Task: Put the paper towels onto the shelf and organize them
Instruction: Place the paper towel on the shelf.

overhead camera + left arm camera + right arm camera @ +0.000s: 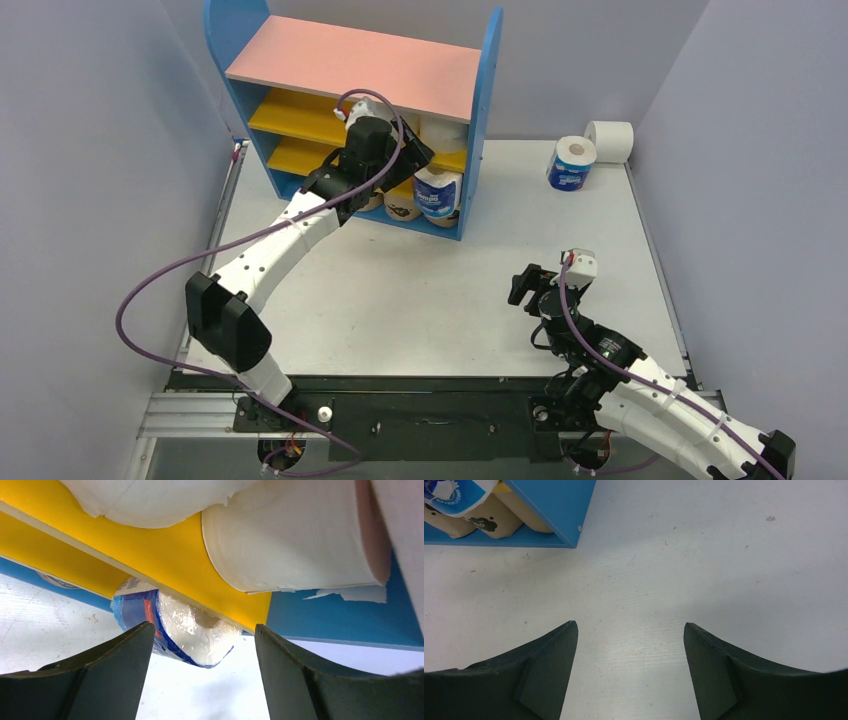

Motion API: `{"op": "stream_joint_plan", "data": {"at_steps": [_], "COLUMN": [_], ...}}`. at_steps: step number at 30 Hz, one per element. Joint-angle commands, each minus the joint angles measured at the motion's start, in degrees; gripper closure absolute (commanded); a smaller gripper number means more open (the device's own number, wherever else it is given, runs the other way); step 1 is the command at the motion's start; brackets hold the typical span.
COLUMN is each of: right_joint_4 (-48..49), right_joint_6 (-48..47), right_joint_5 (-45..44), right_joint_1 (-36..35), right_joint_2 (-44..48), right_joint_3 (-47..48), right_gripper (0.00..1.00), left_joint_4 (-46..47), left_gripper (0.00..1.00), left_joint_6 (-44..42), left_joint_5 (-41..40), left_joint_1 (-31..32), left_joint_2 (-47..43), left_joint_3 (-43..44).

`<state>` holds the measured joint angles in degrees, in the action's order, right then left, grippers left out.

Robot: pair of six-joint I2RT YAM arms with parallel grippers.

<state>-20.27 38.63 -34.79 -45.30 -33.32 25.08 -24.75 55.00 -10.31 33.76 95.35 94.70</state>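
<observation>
The shelf (360, 62) stands at the back of the table, with a pink top and yellow boards. My left gripper (416, 152) is at its right end, open, nothing between its fingers. In the left wrist view, that gripper (204, 626) faces a white roll (290, 545) standing on the yellow shelf board (165, 555), with a second white roll (150, 497) beside it and a blue-wrapped roll (175, 630) below. Tan printed rolls (402, 206) and a blue-wrapped roll (437, 193) stand on the bottom tier. My right gripper (527, 285) hangs open over bare table (630, 625).
A blue-wrapped roll (571, 163) stands upright and a white roll (610, 141) lies on its side at the table's back right. The shelf's blue side panel (559, 505) and tan rolls (489, 517) show in the right wrist view. Grey walls enclose the table.
</observation>
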Motion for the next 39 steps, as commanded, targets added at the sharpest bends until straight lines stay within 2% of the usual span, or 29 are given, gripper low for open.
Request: {"op": "stream_joint_plan", "data": {"at_steps": [1, 7, 10, 14, 18, 21, 22, 27, 34, 39], "right_joint_4": [0.1, -0.4, -0.5, -0.3, 0.8, 1.4, 1.4, 1.5, 1.3, 0.5], "right_joint_6": [0.4, 0.0, -0.2, -0.2, -0.2, -0.3, -0.4, -0.5, -0.7, -0.8], "right_joint_5": [-1.9, -2.3, -2.6, -2.6, -2.7, -2.6, -2.5, -2.3, -1.5, -1.6], "right_joint_1": [0.5, 0.5, 0.6, 0.6, 0.6, 0.6, 0.6, 0.6, 0.6, 0.6], "right_joint_2": [0.1, 0.6, 1.3, 2.0, 1.9, 1.6, 1.3, 1.1, 2.3, 2.7], "right_joint_3": [2.5, 2.3, 1.9, 1.3, 0.5, 0.1, 0.0, 0.1, -0.4, -0.3], "right_gripper": [0.27, 0.27, 0.27, 0.27, 0.27, 0.28, 0.28, 0.28, 0.28, 0.28], "left_joint_4": [3.9, 8.3, 12.2, 21.7, 38.6, 46.6, 49.2, 54.7, 63.4, 66.3], "left_gripper": [0.29, 0.28, 0.26, 0.26, 0.23, 0.05, 0.04, 0.03, 0.03, 0.03], "left_joint_6": [-1.6, -6.4, -11.4, -17.1, -24.2, -32.3, -33.8, -39.0, -38.7, -41.4], "left_joint_5": [-1.2, -3.6, -4.1, -3.2, 2.5, 3.1, 2.7, 3.7, 1.3, 1.7], "left_joint_1": [-0.1, 0.1, 0.1, 0.3, 1.6, 4.1, 5.3, 6.4, 6.5, 6.2], "left_joint_2": [-4.4, -12.8, -17.9, -25.8, -28.8, -28.3, -27.5, -24.3, -20.2, -15.9], "left_joint_3": [-1.8, -9.9, -16.4, -26.9, -38.5, -45.1, -45.8, -48.7, -52.2, -51.7]}}
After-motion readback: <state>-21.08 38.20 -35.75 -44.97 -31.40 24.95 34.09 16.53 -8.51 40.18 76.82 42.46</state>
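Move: The Tempo paper towel on the lower yellow shelf is already free of the left hand, some 3 cm ahead, 4 cm right and 8 cm below it. A white roll on the upper yellow shelf sits about 8 cm ahead, 5 cm right and 3 cm higher than the hand; its neighbour is roughly 7 cm ahead and 6 cm left. A brown roll lies about 12 cm beneath the towel. From the right hand, the towel is about 22 cm ahead, 17 cm left and 8 cm up. The empty left hand backs about 9 cm out from the shelf front, swinging some 6 cm left and rising slightly, then drops about 8 cm and swings back right to come round in front of the Tempo paper towel. On the way the wrist tips up some 35 degrees to point about level into the shelf, turns a little clockwise with its left side rising, and the fingers spread to nearly fully open, before the hand creeps 2 cm forward while sinking slightly at the very end, no touch visible. ##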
